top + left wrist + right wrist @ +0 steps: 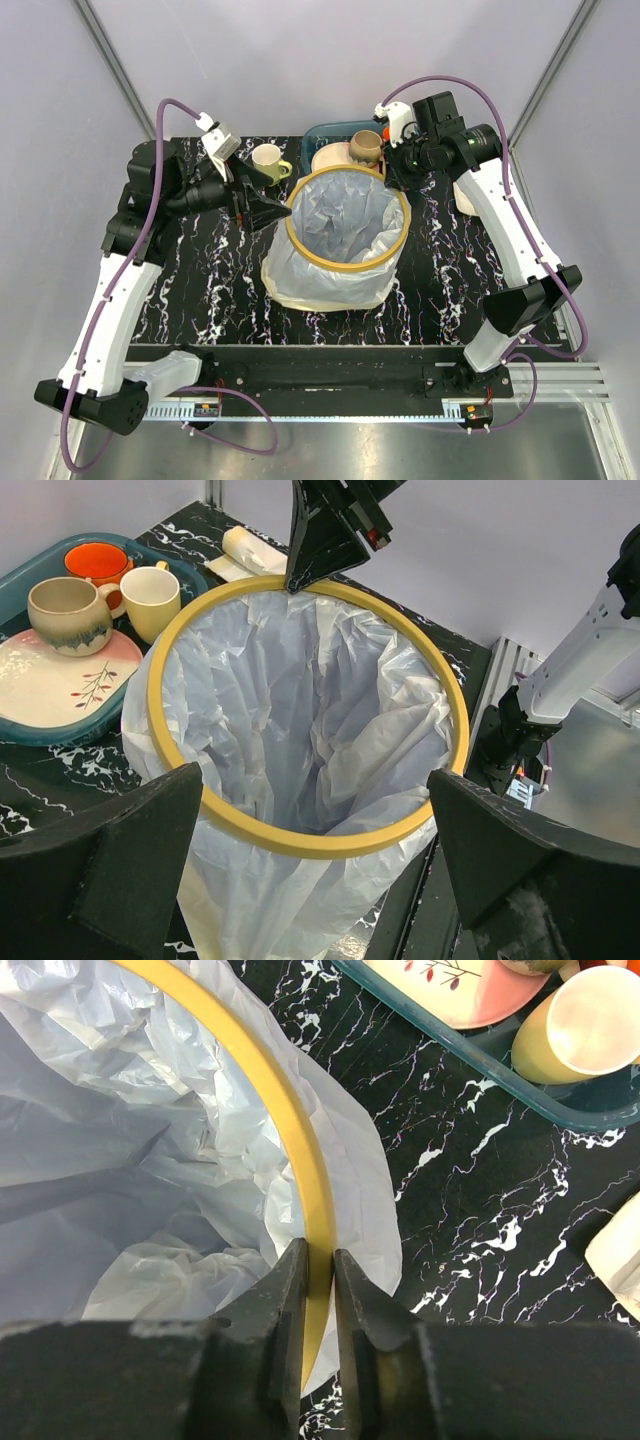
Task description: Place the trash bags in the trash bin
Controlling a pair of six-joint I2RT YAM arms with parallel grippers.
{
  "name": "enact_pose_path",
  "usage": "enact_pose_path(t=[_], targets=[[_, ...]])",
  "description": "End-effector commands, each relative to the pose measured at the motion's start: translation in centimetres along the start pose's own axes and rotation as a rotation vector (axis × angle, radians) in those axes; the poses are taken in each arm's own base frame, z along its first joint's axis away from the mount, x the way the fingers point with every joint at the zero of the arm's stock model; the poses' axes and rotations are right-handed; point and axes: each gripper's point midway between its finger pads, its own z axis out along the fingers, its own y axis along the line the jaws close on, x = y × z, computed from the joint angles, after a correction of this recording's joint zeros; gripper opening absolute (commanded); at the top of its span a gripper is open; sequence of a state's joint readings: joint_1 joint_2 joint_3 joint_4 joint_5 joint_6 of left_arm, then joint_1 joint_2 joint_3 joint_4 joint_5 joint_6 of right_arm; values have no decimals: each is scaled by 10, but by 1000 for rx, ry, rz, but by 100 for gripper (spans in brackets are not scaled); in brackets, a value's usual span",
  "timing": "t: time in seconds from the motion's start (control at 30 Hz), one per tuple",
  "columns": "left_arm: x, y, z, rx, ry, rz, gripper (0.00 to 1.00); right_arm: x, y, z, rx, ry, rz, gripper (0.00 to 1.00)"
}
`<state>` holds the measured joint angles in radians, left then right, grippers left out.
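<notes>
The trash bin stands mid-table; only its yellow rim ring (347, 265) shows, because a large translucent cream trash bag (345, 215) lines it and hangs over its outer wall. My right gripper (318, 1260) is at the ring's far right side. Its jaws stand a narrow gap apart, one inside and one outside the ring (300, 1150) and the film. My left gripper (272, 212) hovers wide open at the ring's left side, holding nothing, and looks across the bag's mouth (310, 680). A small pale bundle of bags (250, 552) lies on the table beyond the bin.
A teal basket (322, 132) behind the bin holds a cream plate (60, 680), a brown mug (366, 146) and a pale yellow mug (152, 598). Another yellow mug (268, 160) stands left of it. Grey walls enclose the black marbled table (200, 290).
</notes>
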<state>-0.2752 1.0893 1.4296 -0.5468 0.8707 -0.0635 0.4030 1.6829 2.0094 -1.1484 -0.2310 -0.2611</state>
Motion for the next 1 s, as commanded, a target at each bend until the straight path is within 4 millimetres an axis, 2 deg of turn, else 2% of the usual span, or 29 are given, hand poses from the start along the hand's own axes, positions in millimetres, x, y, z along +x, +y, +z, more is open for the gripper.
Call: enact_pose_path(t=[0.0, 0.03, 0.07, 0.17, 0.2, 0.3, 0.33, 0.4, 0.43, 0.47, 0.5, 0.57, 0.6, 0.63, 0.7, 0.8, 0.83, 0.87, 0.97], targets=[[-10, -1, -3, -6, -21, -9, 99, -10, 2, -4, -6, -38, 0, 27], [-9, 0, -2, -7, -20, -23, 99, -11, 2, -7, -4, -43, -3, 33], [-10, 1, -2, -10, -20, -32, 99, -12, 1, -7, -2, -46, -3, 44], [-13, 6, -2, -49, -36, -95, 99, -19, 1, -12, 4, -69, -1, 56], [-14, 13, -3, -89, -45, -111, 99, -22, 3, -16, -4, -76, 3, 59], [-21, 16, -6, -102, -73, -109, 99, -37, 5, -29, -6, -121, 11, 69], [-25, 16, -6, -112, -94, -150, 99, -49, 6, -41, -1, -162, 4, 72], [-42, 30, -10, -208, -164, -196, 99, -57, 8, -51, -12, -187, 18, 79], [-48, 30, -11, -216, -178, -220, 99, -66, 8, -63, -14, -229, 22, 81], [-47, 34, -11, -219, -164, -224, 99, -68, 3, -70, -13, -243, 46, 83], [-47, 18, -7, -107, -138, -162, 99, -72, 10, -77, -64, -266, 74, 86], [-48, 16, 1, -48, -113, -214, 99, -74, 12, -90, -114, -289, 130, 89], [-48, 15, 5, -29, -104, -265, 99, -74, 22, -94, -177, -291, 140, 91], [-51, 14, 9, -11, -98, -276, 99, -69, 28, -91, -211, -273, 157, 96], [-42, 26, 22, 1, -63, -363, 99, -60, 47, -89, -321, -240, 196, 97], [-36, 28, 37, 74, -41, -481, 99, -50, 68, -84, -474, -200, 239, 100], [-38, 30, 41, 90, -54, -487, 98, -48, 72, -81, -508, -191, 249, 100], [-28, 30, 49, 120, -27, -528, 97, -51, 78, -81, -560, -192, 273, 100], [-18, 26, 63, 162, 17, -583, 93, -47, 80, -67, -604, -164, 308, 100]])
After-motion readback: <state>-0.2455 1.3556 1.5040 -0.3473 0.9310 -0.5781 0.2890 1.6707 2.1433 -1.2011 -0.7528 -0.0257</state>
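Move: The yellow ring over the bagged bin has its middle about 14 cm to the left hand's right, 5 cm ahead and 10 cm below; the green mug stands roughly 32 cm ahead, 5 cm to the left and 36 cm below. The right hand still has the ring's far-right edge between its fingers, so the ring's middle lies about 8 cm back and 9 cm to the left, at its height. From that hand the tray is some 25 cm ahead, 4 cm left and 27 cm below. The right hand opens its fingers wide, lets go of the ring's far-right edge and lifts about 10 cm, then swings back and left and sinks a few centimetres to hang over the opening of the bin, its fingertips tilting up and leftward by nearly 30 degrees. Meanwhile the left hand, fingers still spread, goes forward about 6 cm along the left side towards the ring's far-left edge, first rising a little and drifting left, then turning rightward and down as the wrist rolls its forward side down. ##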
